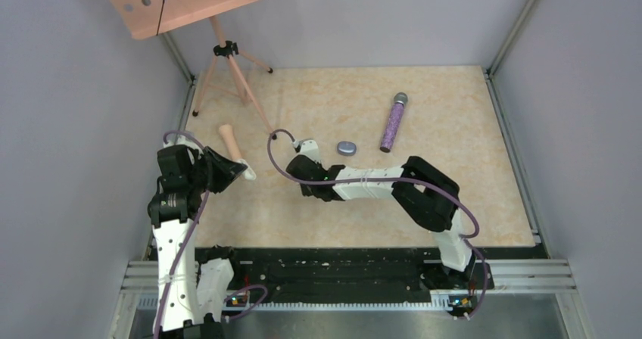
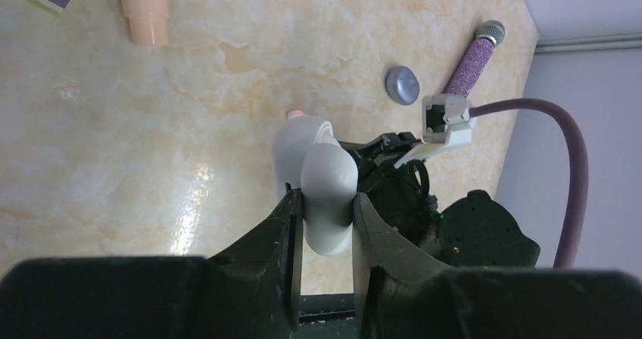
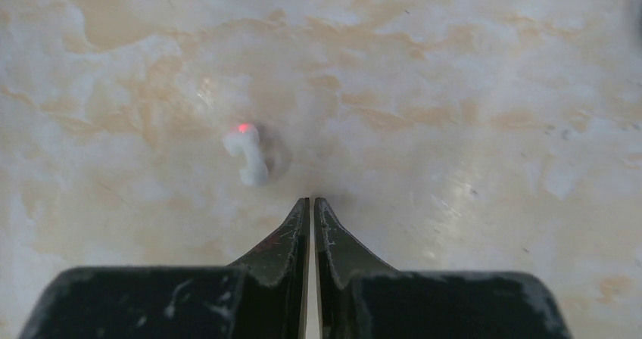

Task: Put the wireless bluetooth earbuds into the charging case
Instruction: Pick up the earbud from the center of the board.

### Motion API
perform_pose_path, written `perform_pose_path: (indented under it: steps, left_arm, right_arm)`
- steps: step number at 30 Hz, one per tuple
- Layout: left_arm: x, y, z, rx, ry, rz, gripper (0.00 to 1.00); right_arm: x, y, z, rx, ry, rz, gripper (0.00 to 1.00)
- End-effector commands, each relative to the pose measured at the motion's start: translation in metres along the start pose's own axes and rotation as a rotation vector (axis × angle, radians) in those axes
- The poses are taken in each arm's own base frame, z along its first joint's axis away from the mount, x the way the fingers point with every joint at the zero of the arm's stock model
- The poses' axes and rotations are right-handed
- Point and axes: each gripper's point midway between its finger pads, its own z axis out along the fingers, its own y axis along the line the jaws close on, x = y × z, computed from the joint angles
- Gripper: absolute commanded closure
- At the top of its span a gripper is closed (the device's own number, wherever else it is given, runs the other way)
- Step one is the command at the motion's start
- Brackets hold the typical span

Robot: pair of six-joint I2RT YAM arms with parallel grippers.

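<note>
My left gripper [image 2: 327,197] is shut on a white charging case [image 2: 327,184] with its lid swung open, and holds it above the marble table. In the top view this gripper [image 1: 242,172] is at the table's left side. One tiny white earbud [image 3: 247,152] with a red light lies on the table, just ahead and to the left of my right gripper [image 3: 312,201]. That gripper is shut with nothing between its fingers and does not touch the bud. The left wrist view shows the same earbud [image 2: 295,114] just beyond the case.
A grey oval case [image 1: 347,147] and a purple glitter microphone [image 1: 393,122] lie at mid-table. A peach cylinder [image 1: 229,141] lies near my left gripper. A pink tripod stand [image 1: 227,59] rises at the back left. Grey walls close in the sides.
</note>
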Motion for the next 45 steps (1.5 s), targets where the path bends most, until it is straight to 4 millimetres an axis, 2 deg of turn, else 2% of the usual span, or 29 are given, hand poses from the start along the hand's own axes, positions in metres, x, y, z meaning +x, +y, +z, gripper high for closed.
perform_pose_path:
  steps: [1, 4, 6, 10, 12, 18, 25, 45]
  left_arm:
    - [-0.006, -0.009, -0.001, 0.043, -0.026, 0.017, 1.0]
    - [-0.006, -0.009, -0.001, 0.047, -0.023, 0.014, 1.0]
    - [-0.006, -0.009, 0.001, 0.049, -0.021, 0.012, 1.0]
    - [-0.006, -0.009, 0.001, 0.051, -0.018, 0.011, 1.0]
    - [-0.006, -0.01, 0.0, 0.054, -0.021, 0.013, 1.0]
    - [-0.007, -0.011, -0.003, 0.049, -0.027, 0.022, 1.0]
    - [-0.006, -0.009, -0.001, 0.048, -0.022, 0.02, 1.0]
    - [-0.005, -0.007, 0.0, 0.042, -0.023, 0.025, 1.0]
  right_arm:
    - [-0.034, -0.011, -0.038, -0.023, -0.098, -0.007, 0.96]
    - [-0.032, -0.023, -0.052, -0.021, -0.101, -0.008, 0.95]
    - [-0.032, -0.022, -0.058, -0.042, -0.106, -0.001, 0.92]
    - [-0.041, -0.008, -0.058, -0.091, -0.114, 0.01, 0.75]
    - [-0.045, -0.005, -0.053, -0.098, -0.108, 0.014, 0.71]
    - [-0.058, -0.008, -0.03, -0.106, -0.082, 0.061, 0.71]
    - [-0.049, -0.005, -0.008, -0.092, -0.035, 0.033, 0.71]
    - [-0.029, 0.009, 0.014, -0.14, 0.034, 0.05, 0.7]
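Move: About 3 cm ahead of the right hand's almost shut, empty fingers, 2 cm to their left and roughly 1 cm lower, the earbud lies on the board. The grey-blue disc is some 12 cm ahead and 12 cm right of that hand, the peach cylinder about 13 cm ahead and 18 cm left. From the left hand, the earbud lies some 8 cm ahead, 10 cm right and 20 cm below. Sweeping right some 4 cm and slightly back, the empty right hand lifts about 5 cm off the board and parts its fingers, then swings back left and forward before sinking again to reach for the earbud. It finishes roughly 2 cm farther out than it began, fingers open, the left fingertip close over the earbud's stem. ##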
